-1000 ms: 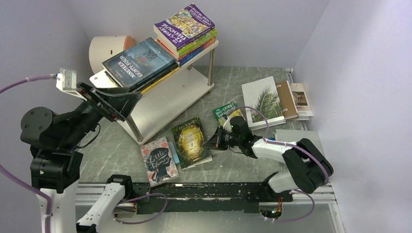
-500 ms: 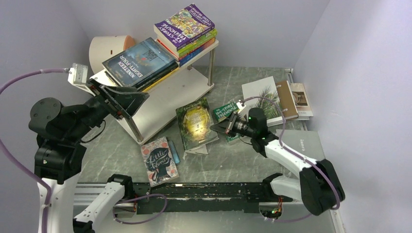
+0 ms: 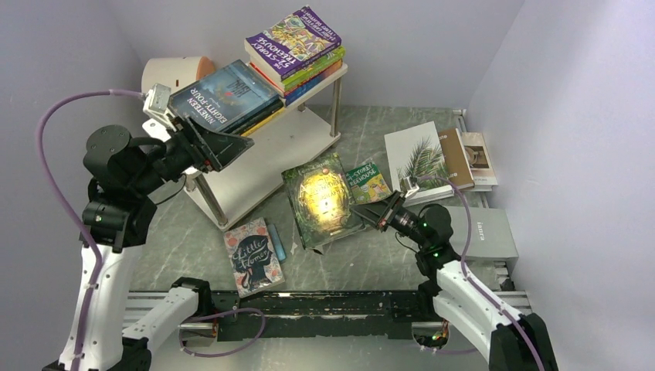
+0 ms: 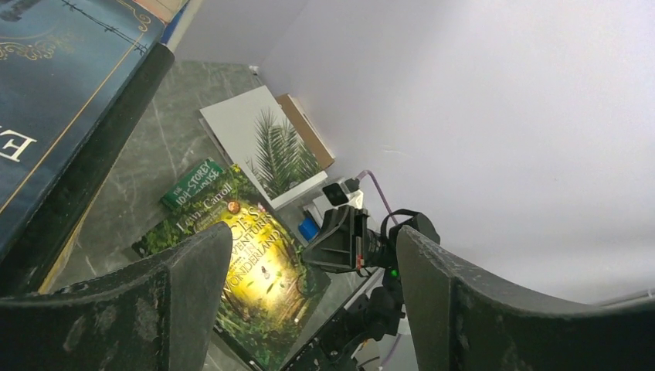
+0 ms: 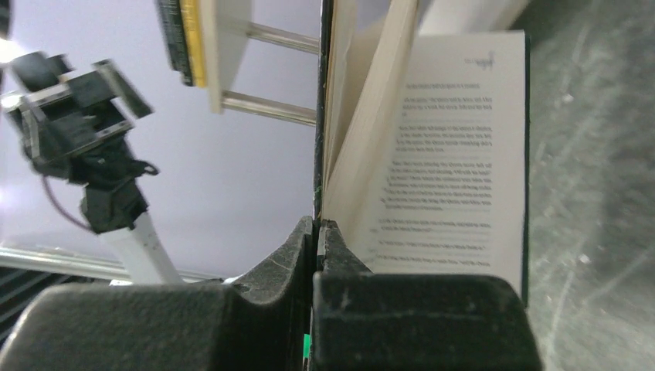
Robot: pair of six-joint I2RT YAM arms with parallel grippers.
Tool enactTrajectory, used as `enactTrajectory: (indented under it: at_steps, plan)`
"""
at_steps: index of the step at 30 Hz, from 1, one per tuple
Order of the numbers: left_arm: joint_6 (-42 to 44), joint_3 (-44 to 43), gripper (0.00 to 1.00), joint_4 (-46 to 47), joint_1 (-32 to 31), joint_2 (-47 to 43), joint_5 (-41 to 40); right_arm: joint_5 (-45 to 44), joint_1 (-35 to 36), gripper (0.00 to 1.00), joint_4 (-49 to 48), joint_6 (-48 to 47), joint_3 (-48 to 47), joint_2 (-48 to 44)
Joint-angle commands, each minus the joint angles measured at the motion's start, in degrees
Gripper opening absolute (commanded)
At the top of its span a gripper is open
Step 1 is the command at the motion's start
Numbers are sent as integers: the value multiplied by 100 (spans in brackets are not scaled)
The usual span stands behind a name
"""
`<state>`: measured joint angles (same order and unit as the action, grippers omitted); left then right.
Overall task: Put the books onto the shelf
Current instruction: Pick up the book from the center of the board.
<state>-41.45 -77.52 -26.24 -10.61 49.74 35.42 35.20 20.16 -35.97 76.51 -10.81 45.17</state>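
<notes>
My right gripper [image 3: 372, 212] is shut on the front cover edge of the green-gold book [image 3: 324, 197], which is tilted up off the table. In the right wrist view the jaws [image 5: 318, 226] pinch that thin cover while the printed pages [image 5: 440, 154] hang open. My left gripper [image 3: 228, 147] hangs open and empty beside the near corner of the white shelf [image 3: 270, 154], just below the dark-blue Nineteen Eighty-Four book [image 3: 224, 97] on its top board. Through its fingers [image 4: 193, 294] I see the lifted book [image 4: 247, 270]. A colourful Treehouse stack [image 3: 297, 46] lies on the shelf top.
On the table lie the floral Little Women [image 3: 253, 255], a small blue bar [image 3: 279, 251], a green Treehouse paperback [image 3: 367, 182], a white palm-leaf book [image 3: 417, 158], brown books [image 3: 457, 158] and a grey one [image 3: 483, 232]. A white cylinder [image 3: 174, 73] stands behind the shelf. Walls close both sides.
The right gripper has raised the green-gold book by its cover and drawn it right and back. The left gripper has sunk a little and moved right to the shelf's top corner.
</notes>
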Motion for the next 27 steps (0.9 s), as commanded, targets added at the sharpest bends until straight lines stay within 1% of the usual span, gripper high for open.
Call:
enactTrajectory:
  at_steps: [1,4,8,11,14,16,18,22,25,27]
  plan:
    - [-125,-70,82,203,-51,265,309,-408,-39,0,-1417,580,-34,-582]
    - [-53,-129,82,89,-125,458,250,-683,-41,0,-1777,752,40,-834]
    - [-396,180,81,261,-287,633,171,-883,-39,0,-1750,1213,-70,-840]
    - [-423,278,81,253,-623,678,-211,-951,-39,0,-1743,1658,-77,-762]
    - [-451,423,81,336,-1028,652,-603,-1016,-39,0,-1967,1856,-117,-621]
    - [-521,605,81,425,-1363,671,-801,-1051,-39,0,-2303,2012,-147,-495]
    - [-503,681,82,337,-1888,721,-1318,-1079,-40,0,-2678,2171,-149,-405]
    - [-398,575,85,-10,-2923,881,-2579,-1119,-41,0,-2925,2280,-158,-422]
    - [-413,394,86,-298,-3459,972,-3472,-1187,-39,0,-2919,2306,-152,-564]
    - [-446,380,87,-344,-3711,941,-3917,-1211,-39,0,-2821,2269,-188,-664]
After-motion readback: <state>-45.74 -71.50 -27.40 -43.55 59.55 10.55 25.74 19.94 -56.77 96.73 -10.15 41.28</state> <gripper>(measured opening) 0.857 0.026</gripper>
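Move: My right hand already has the Alice book off the board, pinched by its right edge; the book's middle lies about 7 cm left of that hand, 2 cm ahead and slightly below. From my open left hand it is some 15 cm right, 1 cm ahead and 26 cm below. Little Women lies 8 cm back and 44 cm below the left hand, neither left nor right; the shelf stack is roughly 15 cm ahead, 6 cm left and 14 cm below. I bring my open left hand to the book's spine side: first about 3 cm forward, then a sweep right and down, some 11 cm and 10 cm in all, easing back as the fingers tip down. My right hand keeps its pinch on the cover, lifts about 10 cm and rolls so its left side rises. ##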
